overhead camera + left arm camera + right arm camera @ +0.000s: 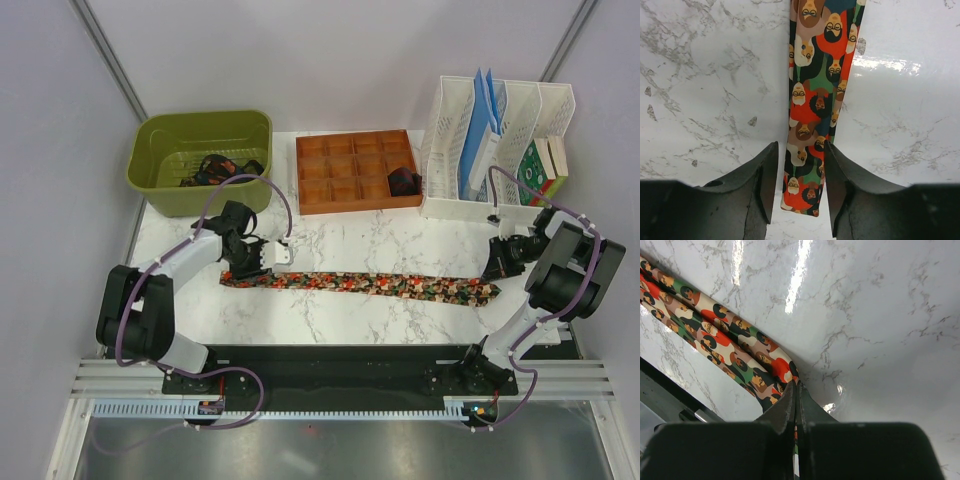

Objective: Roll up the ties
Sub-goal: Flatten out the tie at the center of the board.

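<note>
A long tie point(370, 285) printed with red, green and orange faces on black lies flat across the marble table. Its narrow end point(805, 190) rests on the table between the fingers of my left gripper point(800, 152), which is open with a gap on each side of the fabric. In the top view the left gripper point(247, 268) sits over the tie's left end. My right gripper point(796, 390) is shut on the tie's wide end point(765, 372), at the right of the table point(497, 272). Dark ties point(215, 168) lie in the green basin.
The green basin point(150, 170) stands at the back left. A wooden compartment tray point(355, 207) behind the tie holds a small dark roll point(403, 182). A white file rack point(445, 130) with books is at the back right.
</note>
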{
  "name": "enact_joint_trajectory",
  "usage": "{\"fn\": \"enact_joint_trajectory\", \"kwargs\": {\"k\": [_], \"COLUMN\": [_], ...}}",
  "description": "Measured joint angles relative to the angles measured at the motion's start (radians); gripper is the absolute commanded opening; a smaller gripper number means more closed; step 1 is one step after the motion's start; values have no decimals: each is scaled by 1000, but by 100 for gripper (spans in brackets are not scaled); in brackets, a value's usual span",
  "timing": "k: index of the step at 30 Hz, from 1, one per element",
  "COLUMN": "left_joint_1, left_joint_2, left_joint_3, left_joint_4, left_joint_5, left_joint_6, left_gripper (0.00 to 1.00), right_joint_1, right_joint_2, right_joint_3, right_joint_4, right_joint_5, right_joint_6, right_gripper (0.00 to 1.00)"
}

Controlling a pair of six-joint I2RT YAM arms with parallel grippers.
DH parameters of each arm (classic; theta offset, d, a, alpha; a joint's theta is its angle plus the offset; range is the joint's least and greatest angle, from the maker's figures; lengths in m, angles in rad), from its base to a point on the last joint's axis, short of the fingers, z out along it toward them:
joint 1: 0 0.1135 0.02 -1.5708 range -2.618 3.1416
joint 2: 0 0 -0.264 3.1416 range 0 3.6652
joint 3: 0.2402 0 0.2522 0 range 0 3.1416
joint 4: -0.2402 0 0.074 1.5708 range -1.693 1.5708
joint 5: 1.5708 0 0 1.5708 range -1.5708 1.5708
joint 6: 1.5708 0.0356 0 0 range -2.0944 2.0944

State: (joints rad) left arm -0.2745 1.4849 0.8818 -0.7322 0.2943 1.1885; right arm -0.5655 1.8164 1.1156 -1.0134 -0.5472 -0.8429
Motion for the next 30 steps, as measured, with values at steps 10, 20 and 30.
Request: {"fn": "enact_joint_trajectory", "kwargs": {"k": [10,20,30], "left_joint_1": [29,48,77], "left_joint_2": [13,34,45], "left_joint_3": [-3,-21,-21], "left_joint_4": [0,0,0], "left_joint_5": [-35,-62,-76], "left_joint_6": [55,90,119], "left_gripper": [49,38,4], "right_joint_1": [0,0,0], "right_joint_2": [3,13,18], "right_joint_3": [0,0,5], "right_joint_4": [0,0,-3], "right_joint_5": [0,3,4], "right_joint_6": [-1,-3,-3], "right_gripper": [0,0,0]}}
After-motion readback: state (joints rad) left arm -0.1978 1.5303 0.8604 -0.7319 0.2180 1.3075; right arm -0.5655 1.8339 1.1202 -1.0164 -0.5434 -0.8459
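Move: The tie's left end lies about 7 cm to the left of my left hand, in line with it and some 2 cm lower; my open fingers hover over the strip just inboard of it. The green bin stands roughly 27 cm ahead and 12 cm left, the wooden tray about 25 cm ahead and 26 cm right. My shut right fingertips already sit on the tie, its right end some 3 cm back and 3 cm right of them, about 1 cm lower. I slide my left hand about 3.5 cm left along the tie towards its left end, sinking nearly 2 cm on the way, with a slight roll of the wrist. Down at the cloth, I close the half-open fingers and pinch the tie a few centimetres short of that end. My right hand stays put, shut fingertips still resting on the tie near its right end. ##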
